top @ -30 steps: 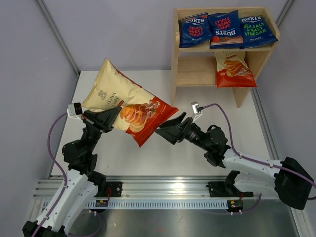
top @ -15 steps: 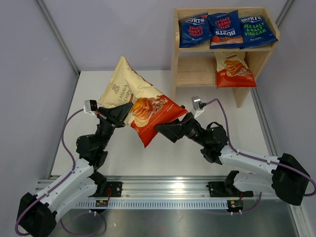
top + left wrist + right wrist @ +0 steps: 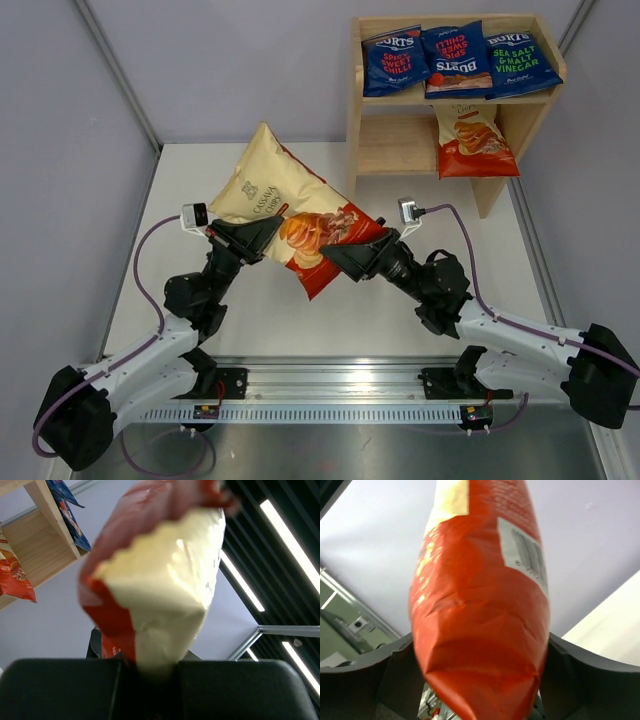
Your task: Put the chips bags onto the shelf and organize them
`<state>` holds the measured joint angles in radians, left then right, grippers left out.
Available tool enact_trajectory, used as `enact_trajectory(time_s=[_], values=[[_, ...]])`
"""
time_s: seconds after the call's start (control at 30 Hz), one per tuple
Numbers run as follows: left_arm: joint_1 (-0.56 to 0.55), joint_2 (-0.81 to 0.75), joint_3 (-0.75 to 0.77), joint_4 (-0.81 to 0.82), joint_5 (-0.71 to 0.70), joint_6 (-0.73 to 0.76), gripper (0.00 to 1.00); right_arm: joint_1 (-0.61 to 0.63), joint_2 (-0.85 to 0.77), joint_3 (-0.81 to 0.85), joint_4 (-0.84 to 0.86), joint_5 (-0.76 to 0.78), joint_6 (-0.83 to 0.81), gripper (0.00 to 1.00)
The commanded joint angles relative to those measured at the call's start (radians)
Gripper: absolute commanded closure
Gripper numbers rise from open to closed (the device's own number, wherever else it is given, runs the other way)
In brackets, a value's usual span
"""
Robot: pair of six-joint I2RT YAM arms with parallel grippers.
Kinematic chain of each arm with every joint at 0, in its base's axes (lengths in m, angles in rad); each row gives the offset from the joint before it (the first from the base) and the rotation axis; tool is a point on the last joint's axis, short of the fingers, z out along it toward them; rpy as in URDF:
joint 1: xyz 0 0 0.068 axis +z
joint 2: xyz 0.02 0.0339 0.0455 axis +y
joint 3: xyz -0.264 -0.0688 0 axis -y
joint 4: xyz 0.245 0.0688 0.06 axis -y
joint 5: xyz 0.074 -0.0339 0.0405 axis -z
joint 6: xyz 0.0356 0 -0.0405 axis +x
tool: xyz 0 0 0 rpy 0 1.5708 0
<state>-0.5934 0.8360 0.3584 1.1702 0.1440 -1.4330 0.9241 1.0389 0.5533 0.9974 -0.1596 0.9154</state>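
Observation:
A large cream-topped chips bag (image 3: 290, 205) with a red-orange bottom hangs in the air over the table, left of the shelf (image 3: 365, 120). My left gripper (image 3: 262, 235) is shut on its left edge, and the left wrist view shows the cream foil (image 3: 165, 580) pinched between the black jaws (image 3: 150, 667). My right gripper (image 3: 345, 255) stands wide around the red bottom end (image 3: 480, 630), which fills the gap and meets both fingers (image 3: 395, 680). Three blue bags (image 3: 457, 60) lie on the top tier. A smaller cream-and-red bag (image 3: 473, 140) leans on the lower tier.
The lower tier's left half (image 3: 395, 145) is bare wood. The white tabletop (image 3: 250, 320) lies under the held bag. Grey walls close in on the left and right, and a metal rail (image 3: 330, 385) runs along the near edge.
The left arm has carried the big bag a little to the right, nearer the shelf. The right jaws have drawn in a little around the red end.

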Motion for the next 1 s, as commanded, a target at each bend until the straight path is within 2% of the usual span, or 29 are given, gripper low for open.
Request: enact_trajectory(time_s=[0.0,0.03,0.1,0.13,0.23,0.27,0.33,0.37,0.43,0.47,0.63,0.7,0.83,0.97], values=[[-0.022,0.011,0.028,0.12,0.039,0.051,0.93,0.009,-0.016,0.037,0.01,0.087,0.005,0.2],[-0.023,0.005,0.025,0.117,0.037,0.051,0.91,0.009,-0.017,0.03,0.003,0.097,0.004,0.35],[-0.022,-0.017,0.033,0.051,0.037,0.062,0.85,0.009,-0.022,0.017,0.003,0.114,0.007,0.48],[-0.022,-0.029,0.036,0.022,0.037,0.089,0.76,0.009,-0.023,0.002,0.004,0.121,0.007,0.57],[-0.02,-0.099,0.057,-0.188,0.0,0.143,0.52,-0.002,-0.059,-0.044,-0.006,0.149,0.013,0.63],[-0.019,-0.148,0.074,-0.384,-0.035,0.163,0.47,-0.013,-0.071,-0.058,-0.019,0.182,0.017,0.64],[-0.002,-0.196,0.157,-0.624,-0.082,0.239,0.35,-0.033,-0.12,-0.114,-0.06,0.219,0.052,0.66],[0.001,-0.212,0.19,-0.872,-0.14,0.273,0.35,-0.06,-0.135,-0.137,-0.066,0.242,0.066,0.67],[0.009,-0.23,0.296,-1.102,-0.275,0.357,0.33,-0.094,-0.183,-0.213,-0.085,0.268,0.14,0.68],[0.013,-0.227,0.318,-1.238,-0.293,0.385,0.31,-0.111,-0.195,-0.236,-0.088,0.287,0.186,0.68],[0.043,-0.209,0.372,-1.395,-0.291,0.54,0.26,-0.208,-0.305,-0.346,-0.124,0.305,0.252,0.7],[0.047,-0.204,0.389,-1.455,-0.288,0.595,0.26,-0.24,-0.399,-0.369,-0.167,0.336,0.258,0.72],[0.052,-0.187,0.413,-1.541,-0.268,0.687,0.25,-0.261,-0.603,-0.356,-0.46,0.449,0.212,0.73],[0.053,-0.181,0.445,-1.635,-0.253,0.755,0.25,-0.3,-0.733,-0.299,-0.617,0.528,0.154,0.76]])
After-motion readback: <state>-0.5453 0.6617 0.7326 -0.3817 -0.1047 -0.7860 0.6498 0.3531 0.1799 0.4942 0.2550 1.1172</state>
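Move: The big cassava chips bag is still held by the left hand and slants between the two grippers. Its middle is about 8 cm to the left of the right hand, 5 cm ahead and 6 cm higher; from the left hand it lies roughly 5 cm right, 4 cm ahead and 5 cm up. From the right hand, the lower shelf's free left part is some 32 cm ahead, 14 cm right and 15 cm below, with the shelved cassava bag 30 cm ahead, 30 cm right and 13 cm below. Closing first, the right hand pinches the bag's red end, then carries it about 16 cm right and some 5 cm forward towards the lower shelf, dipping and rising slightly near the end while the wrist turns clockwise and tips down. The left fingers open wide and let go; that hand sinks about 15 cm, moving a little left and forward, its fingers swinging from pointing up to slightly down. ##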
